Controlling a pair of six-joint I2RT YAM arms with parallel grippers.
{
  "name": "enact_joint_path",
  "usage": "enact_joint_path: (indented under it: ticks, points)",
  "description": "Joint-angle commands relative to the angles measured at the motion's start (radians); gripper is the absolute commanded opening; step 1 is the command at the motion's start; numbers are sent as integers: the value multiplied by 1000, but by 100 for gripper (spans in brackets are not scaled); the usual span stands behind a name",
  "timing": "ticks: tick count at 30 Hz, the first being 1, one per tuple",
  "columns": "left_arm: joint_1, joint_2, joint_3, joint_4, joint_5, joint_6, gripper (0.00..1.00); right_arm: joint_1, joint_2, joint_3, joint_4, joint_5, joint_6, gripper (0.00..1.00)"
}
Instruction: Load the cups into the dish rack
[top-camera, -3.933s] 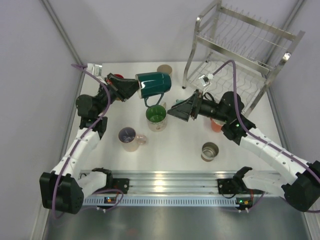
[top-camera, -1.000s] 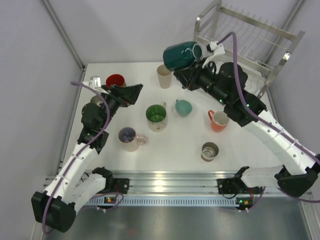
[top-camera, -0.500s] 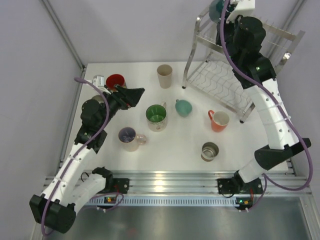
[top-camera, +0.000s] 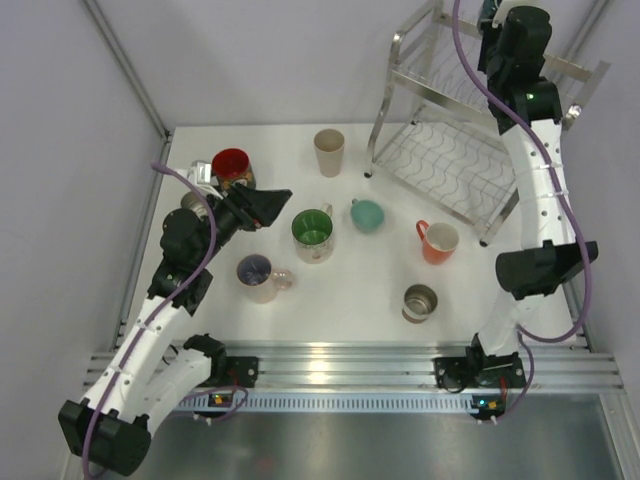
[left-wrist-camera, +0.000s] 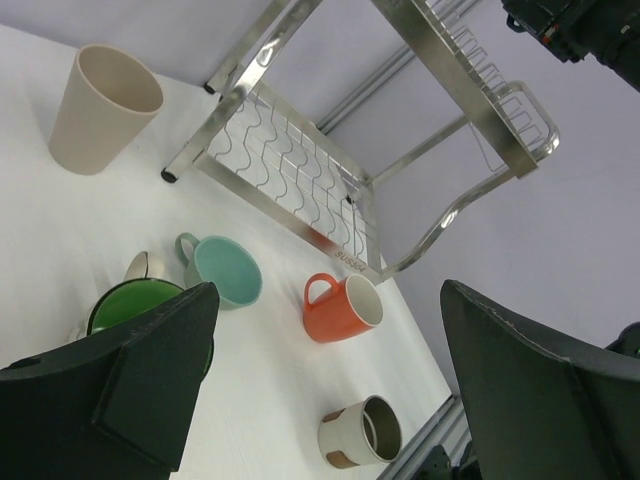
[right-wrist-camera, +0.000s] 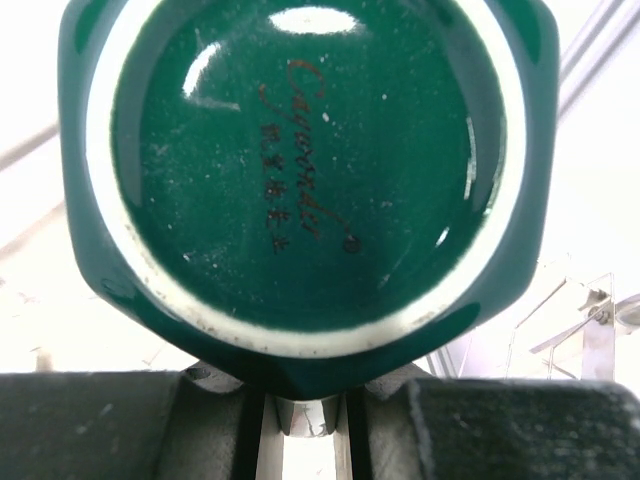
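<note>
My right gripper (right-wrist-camera: 305, 420) is shut on the dark teal cup (right-wrist-camera: 300, 160), whose glazed base fills the right wrist view. In the top view that arm reaches high over the upper tier of the dish rack (top-camera: 445, 165), and the cup itself is almost out of frame there. My left gripper (top-camera: 265, 205) hangs open and empty over the table's left side. On the table stand a red cup (top-camera: 231, 163), a beige cup (top-camera: 329, 152), a green-lined mug (top-camera: 312, 233), a mint cup (top-camera: 367, 214), an orange mug (top-camera: 437, 241), a pinkish mug (top-camera: 258, 277) and a white-and-brown cup (top-camera: 420, 302).
The left wrist view looks past its open fingers at the rack (left-wrist-camera: 300, 170), the beige cup (left-wrist-camera: 105, 110), the mint cup (left-wrist-camera: 225, 270), the orange mug (left-wrist-camera: 343, 307) and the white-and-brown cup (left-wrist-camera: 362, 432). Grey walls close in the table on both sides.
My right arm has carried the dark teal cup from beside the rack up and back over its top tier. The left gripper has opened.
</note>
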Motion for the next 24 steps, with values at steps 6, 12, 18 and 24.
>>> enact_joint_path:
  ticks: [6, 12, 18, 24]
  points:
    - [0, -38, -40, 23, 29, -27, 98, -77, 64, 151, 39, -120, 75, 0]
    - [0, -36, -37, 25, 26, -18, 98, -87, 117, 164, 13, -146, 82, 0]
    - [1, -33, -46, 25, 20, -13, 98, -89, 146, 162, -10, -160, 56, 0]
    - [0, -27, -47, 25, 19, -12, 98, -89, 172, 162, -5, -161, 42, 0]
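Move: The right hand, already high over the dish rack with the dark green cup in its fingers, has the open spot on the top shelf about 6 cm ahead, 1 cm right and 13 cm below. The lower shelf's middle is level with it fore and aft, some 4 cm left and 38 cm down; the orange cup stands 18 cm back, 7 cm left, 44 cm down. From the left hand that top-shelf spot is roughly 29 cm ahead, 42 cm right, level in height. The right arm lowers the dark green cup towards the wires of the top shelf, sinking about 9 cm while reaching some 5 cm forward; the forward part comes mostly early, with a small shift to the right, and the descent then steepens. As it goes down the wrist tips the fingers some 10 degrees downward, and the fingers keep their hold on the cup throughout; whether the cup meets the wires can't be seen. ##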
